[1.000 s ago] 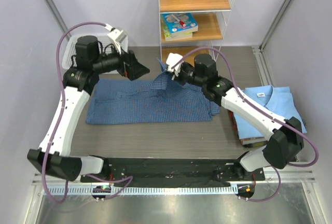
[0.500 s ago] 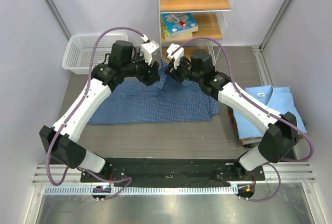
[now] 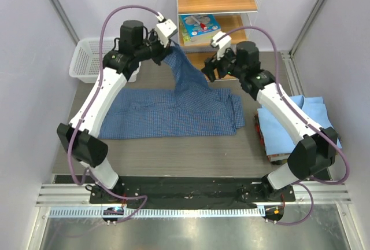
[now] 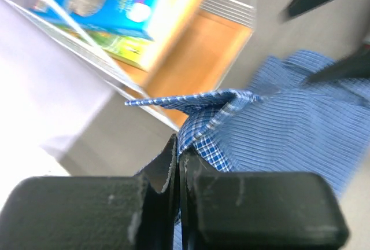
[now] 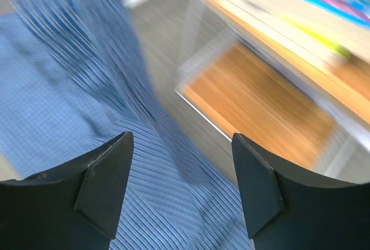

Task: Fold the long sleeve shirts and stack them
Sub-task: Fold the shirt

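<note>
The dark blue checked shirt (image 3: 173, 114) lies spread on the table, with one part (image 3: 184, 67) pulled up into a peak. My left gripper (image 3: 167, 46) holds the top of that peak near the shelf. In the left wrist view its jaws (image 4: 178, 146) are shut on the checked cloth (image 4: 289, 122). My right gripper (image 3: 209, 67) stands open just right of the raised cloth. Nothing sits between its fingers (image 5: 180, 146), and the blurred blue fabric (image 5: 87, 59) hangs beyond them. The light blue shirt (image 3: 306, 114) lies folded at the right, white neck label up.
A white mesh basket (image 3: 87, 59) stands at the back left. A wire and wood shelf unit (image 3: 217, 27) with books and small items stands at the back centre, close behind both grippers. The light blue shirt rests on a low stack (image 3: 272, 149).
The right gripper has opened and let go of the dark shirt, then drawn back to the right. The left gripper swung in, shut on the cloth and lifted it toward the shelf.
</note>
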{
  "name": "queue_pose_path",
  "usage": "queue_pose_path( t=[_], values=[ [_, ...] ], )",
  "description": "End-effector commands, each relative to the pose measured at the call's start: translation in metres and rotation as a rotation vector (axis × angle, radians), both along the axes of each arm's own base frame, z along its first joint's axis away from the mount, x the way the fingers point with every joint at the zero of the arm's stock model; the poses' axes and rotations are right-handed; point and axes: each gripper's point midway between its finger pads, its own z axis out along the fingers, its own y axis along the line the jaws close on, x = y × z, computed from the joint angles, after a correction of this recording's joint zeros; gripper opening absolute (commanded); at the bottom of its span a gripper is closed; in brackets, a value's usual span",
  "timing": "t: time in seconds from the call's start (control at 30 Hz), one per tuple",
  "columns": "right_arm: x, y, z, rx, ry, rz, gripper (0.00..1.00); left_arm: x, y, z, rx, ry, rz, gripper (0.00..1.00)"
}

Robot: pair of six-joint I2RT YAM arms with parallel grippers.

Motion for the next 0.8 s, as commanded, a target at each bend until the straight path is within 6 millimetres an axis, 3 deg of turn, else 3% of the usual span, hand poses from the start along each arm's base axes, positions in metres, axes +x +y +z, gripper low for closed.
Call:
queue_pose_path(
  t=[0.0,0.13,0.27,0.3,0.4,0.43,0.5,0.53,0.63,0.77],
  values=[
    [0.006,-0.048,0.016,0.012,0.029,-0.092,0.75,0.043,-0.001,0.03,-0.002,-0.174,-0.061,0.0],
    [-0.002,-0.077,-0.008,-0.048,0.116,-0.115,0.76,0.046,-0.007,0.018,0.025,-0.203,-0.198,0.0],
    [-0.012,-0.095,-0.024,-0.073,0.181,-0.128,0.75,0.004,-0.002,-0.016,0.075,-0.177,-0.438,0.0],
    [-0.014,-0.099,-0.03,-0.091,0.188,-0.126,0.75,-0.016,0.012,-0.038,0.085,-0.089,-0.468,0.0],
    [-0.025,-0.105,-0.049,-0.127,0.229,-0.115,0.75,-0.047,0.036,-0.064,0.183,-0.143,-0.63,0.0],
    [-0.029,-0.105,-0.055,-0.137,0.243,-0.107,0.75,-0.077,0.054,-0.089,0.207,-0.015,-0.675,0.0],
    [-0.034,-0.106,-0.067,-0.148,0.27,-0.098,0.75,-0.094,0.073,-0.113,0.324,-0.028,-0.767,0.0],
    [-0.035,-0.106,-0.071,-0.155,0.277,-0.091,0.75,-0.111,0.085,-0.131,0.331,0.059,-0.782,0.0],
    [-0.038,-0.104,-0.086,-0.155,0.328,-0.078,0.75,-0.128,0.104,-0.156,0.404,0.064,-0.847,0.0],
    [-0.041,-0.101,-0.1,-0.16,0.375,-0.054,0.75,-0.126,0.126,-0.178,0.487,0.027,-0.875,0.0]
  ],
)
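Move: Holding the shirt's raised flap, the left hand is some 34 cm above the table; the folded shirt's left half, its goal, lies about 14 cm left and 8 cm back. The shirt's right end is 34 cm right and 8 cm back; the basket lies 26 cm left and 14 cm ahead, well below. From the right hand the left half is about 42 cm left, 5 cm back and 29 cm down. After a short forward swing, left lowers its pinched flap 17 cm, back and leftward; open right retreats right, down. ##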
